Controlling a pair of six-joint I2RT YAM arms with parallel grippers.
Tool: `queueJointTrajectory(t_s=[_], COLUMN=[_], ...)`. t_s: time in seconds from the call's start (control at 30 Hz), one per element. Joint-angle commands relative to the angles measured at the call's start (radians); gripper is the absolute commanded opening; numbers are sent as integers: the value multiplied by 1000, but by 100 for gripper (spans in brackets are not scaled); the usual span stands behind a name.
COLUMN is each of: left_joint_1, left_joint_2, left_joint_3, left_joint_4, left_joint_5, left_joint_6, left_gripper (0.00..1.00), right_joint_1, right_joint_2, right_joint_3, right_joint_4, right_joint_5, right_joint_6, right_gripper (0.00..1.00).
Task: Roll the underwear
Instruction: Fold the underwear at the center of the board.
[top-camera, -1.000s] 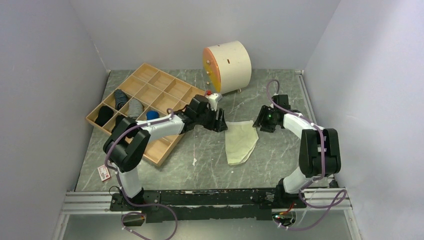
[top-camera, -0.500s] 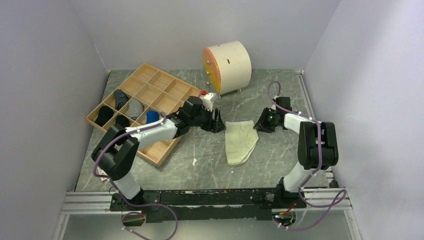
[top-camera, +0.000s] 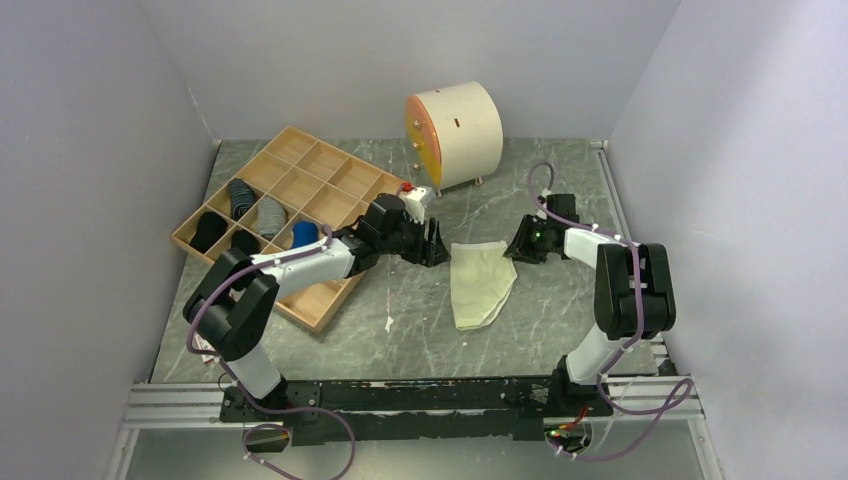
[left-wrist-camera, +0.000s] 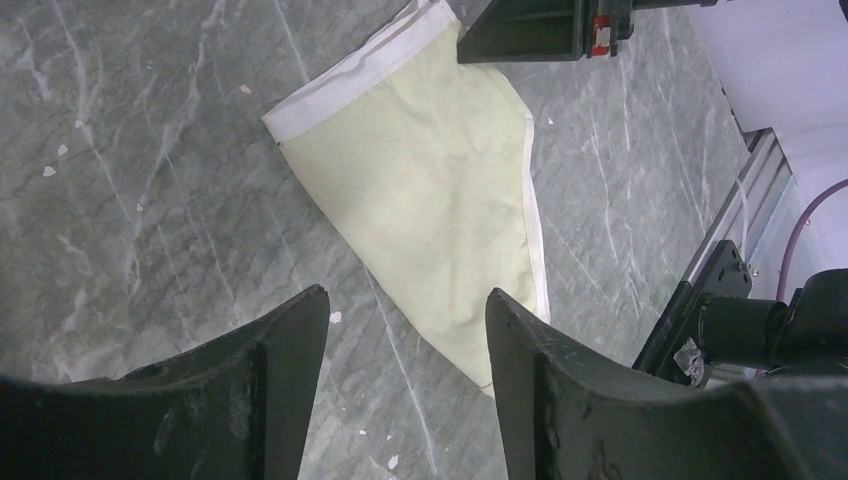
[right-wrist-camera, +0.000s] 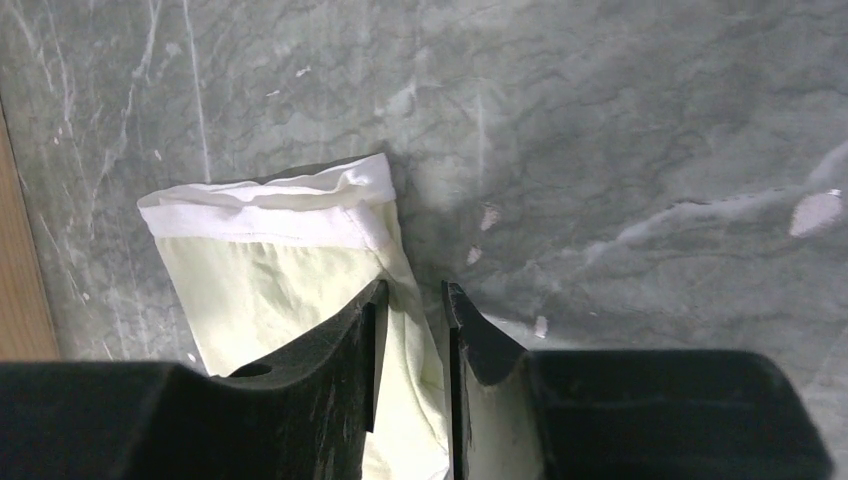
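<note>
The pale yellow underwear (top-camera: 480, 285) with a white waistband lies folded flat on the marble table, waistband towards the back. My left gripper (top-camera: 437, 243) hovers just left of the waistband's left corner, jaws open and empty. In the left wrist view the underwear (left-wrist-camera: 440, 200) lies beyond the left gripper (left-wrist-camera: 405, 295). My right gripper (top-camera: 513, 248) sits at the waistband's right end. In the right wrist view the right gripper (right-wrist-camera: 414, 285) has its narrow jaws straddling a ridge of the underwear (right-wrist-camera: 270, 270) along its right edge.
A wooden compartment tray (top-camera: 292, 131) stands at the back left, holding dark rolled items (top-camera: 240, 196) and a blue one (top-camera: 305, 230). A cream drum (top-camera: 460, 125) with an orange face stands behind the arms. A small tag (top-camera: 207, 345) lies at the front left. Walls close three sides.
My right gripper has slid left onto the underwear's right edge and its jaws have narrowed onto the cloth. My left arm has stretched flatter, its gripper shifting slightly left.
</note>
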Motion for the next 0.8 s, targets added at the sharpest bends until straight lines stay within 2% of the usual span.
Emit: queueJointTrajectory(t_s=[0.0,0.17,0.53,0.63,0.77], left_joint_1=[2,2,2,2,2], left_joint_2=[-42,-49,-35,-31,-34], left_joint_3=[-4,-13,-1,1,4], left_joint_4=[37,34,25,29,20], left_joint_5=[-1,-5,-5,-4,-15], left_joint_6=[-5,-3,-2,-7,-13], left_gripper=[63,63,62,62,61], right_joint_1=[42,51,64,114,179], right_joint_2=[39,62,44,44,26], right_joint_3=[-7,6,93,130,153], right_joint_4=[-22,-39,-125,-173,-208], right_joint_5=[62,111,136,198,302], right_joint_6=[-40,-40,-21,8,57], right_gripper=[30,26,7,0,0])
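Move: The right gripper hovers low at the far right side of the folded underwear, its fingers straddling that side edge just short of the white waistband; the underwear's middle lies about 7 cm back and 6 cm to its left, some 1 cm below. The cream drum stands about 22 cm ahead, 12 cm left and 8 cm up. The left gripper is roughly 14 cm left, 4 cm back and 11 cm higher; from the left hand the underwear's middle is about 9 cm right, 2 cm back and 11 cm down. Edging left by barely 1.5 cm in all, with a slight drift back to the right midway, the right hand stays down by the table and shuts its partly open fingers fully on the underwear's right side edge, just below the waistband's end. Meanwhile the wrist tilts about 10 degrees, bringing the fingers nearer to vertical. ##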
